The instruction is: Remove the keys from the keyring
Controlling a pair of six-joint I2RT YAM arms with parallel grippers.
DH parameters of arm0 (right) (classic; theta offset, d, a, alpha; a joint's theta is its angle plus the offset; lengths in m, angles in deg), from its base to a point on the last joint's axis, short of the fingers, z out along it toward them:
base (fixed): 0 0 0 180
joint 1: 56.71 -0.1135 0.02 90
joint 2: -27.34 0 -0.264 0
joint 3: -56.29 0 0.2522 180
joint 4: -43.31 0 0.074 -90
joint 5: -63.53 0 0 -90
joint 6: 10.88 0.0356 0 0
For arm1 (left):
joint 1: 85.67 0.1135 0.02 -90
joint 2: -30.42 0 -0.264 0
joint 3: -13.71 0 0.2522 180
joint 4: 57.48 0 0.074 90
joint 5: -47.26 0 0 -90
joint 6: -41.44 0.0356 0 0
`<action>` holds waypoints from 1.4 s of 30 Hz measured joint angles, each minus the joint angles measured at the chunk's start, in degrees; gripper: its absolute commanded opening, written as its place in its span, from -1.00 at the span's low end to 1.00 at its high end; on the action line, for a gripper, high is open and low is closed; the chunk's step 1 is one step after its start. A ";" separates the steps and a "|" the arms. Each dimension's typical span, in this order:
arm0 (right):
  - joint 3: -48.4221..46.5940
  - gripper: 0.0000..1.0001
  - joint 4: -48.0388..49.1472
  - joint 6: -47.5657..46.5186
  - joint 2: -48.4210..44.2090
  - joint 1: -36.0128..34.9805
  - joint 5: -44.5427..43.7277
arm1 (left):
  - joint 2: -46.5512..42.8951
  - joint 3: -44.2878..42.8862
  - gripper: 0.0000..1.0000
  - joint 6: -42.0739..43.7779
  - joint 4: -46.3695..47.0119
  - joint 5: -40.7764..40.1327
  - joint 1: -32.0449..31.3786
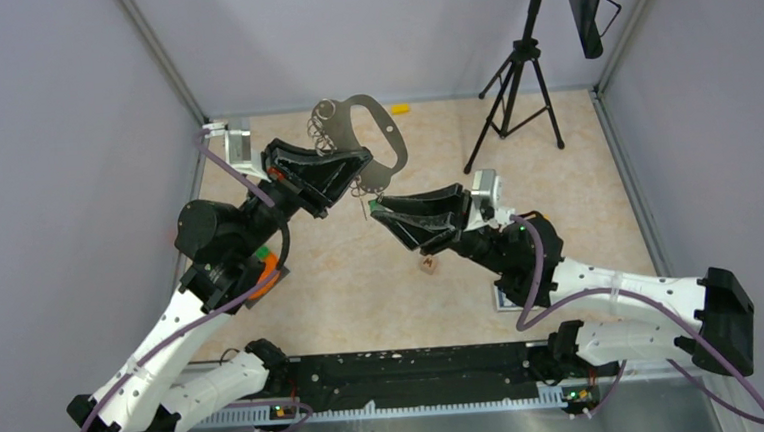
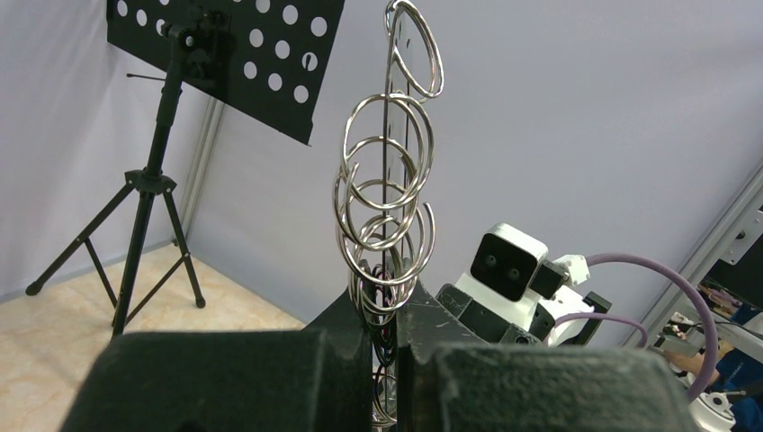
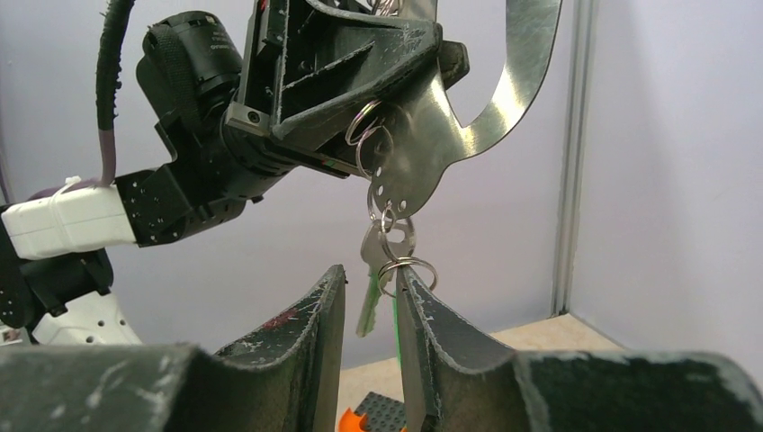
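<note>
My left gripper (image 1: pixel 350 170) is shut on the keyring (image 1: pixel 378 126), a flat grey D-shaped plate held up in the air. In the left wrist view the keyring (image 2: pixel 387 135) stands edge-on between the left gripper (image 2: pixel 385 310) jaws, with several steel split rings (image 2: pixel 385 198) threaded through it. From the keyring (image 3: pixel 423 135) corner the keys (image 3: pixel 372 256) hang on small rings: a silvery one, and a green one edge-on beside it. My right gripper (image 3: pixel 370 272) is open just below, its jaws on either side of the hanging keys. A small ring touches its right fingertip (image 3: pixel 405 274).
A black tripod (image 1: pixel 515 88) with a perforated panel (image 2: pixel 234 54) stands at the back right. A small brown cube (image 1: pixel 428 264) lies on the floor under the right arm. An orange and grey block (image 3: pixel 373 416) lies below, and a yellow piece (image 1: pixel 399 108) at the back wall.
</note>
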 measured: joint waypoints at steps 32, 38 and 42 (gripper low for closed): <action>3.02 -1.00 1.97 -3.54 -1.97 0.00 0.15 | 0.02 0.22 -1.00 -0.04 -0.57 -1.05 0.00; 3.69 -1.00 -0.26 -10.86 -4.20 0.00 3.43 | 0.46 0.22 -1.00 -0.52 -1.03 -1.16 0.00; 3.69 -1.00 -1.64 -16.04 -4.59 0.00 5.64 | 0.63 0.22 -1.00 -1.14 -1.22 -0.98 -0.02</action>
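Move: The green key hangs right at the open fingertips of the right hand, about 1 cm ahead and 1 cm to the left, at about the same height. The silver key hangs some 3 cm left of the hand, level fore and aft and about 1 cm higher; the metal plate's middle is about 5 cm ahead, level sideways and 7 cm up. From the left hand, which grips the plate, the green key lies about 4 cm back, 1 cm right and 8 cm below. Forward less than 1 cm, the right hand eases in and shuts its fingers on the green key close to its ring, then draws back about 2 cm, and down and to the right by a little over 1 cm each, rolling some 15 degrees so its forward side rises. The left hand keeps its grip on the plate and is tugged about 1 cm forward and down late on. ##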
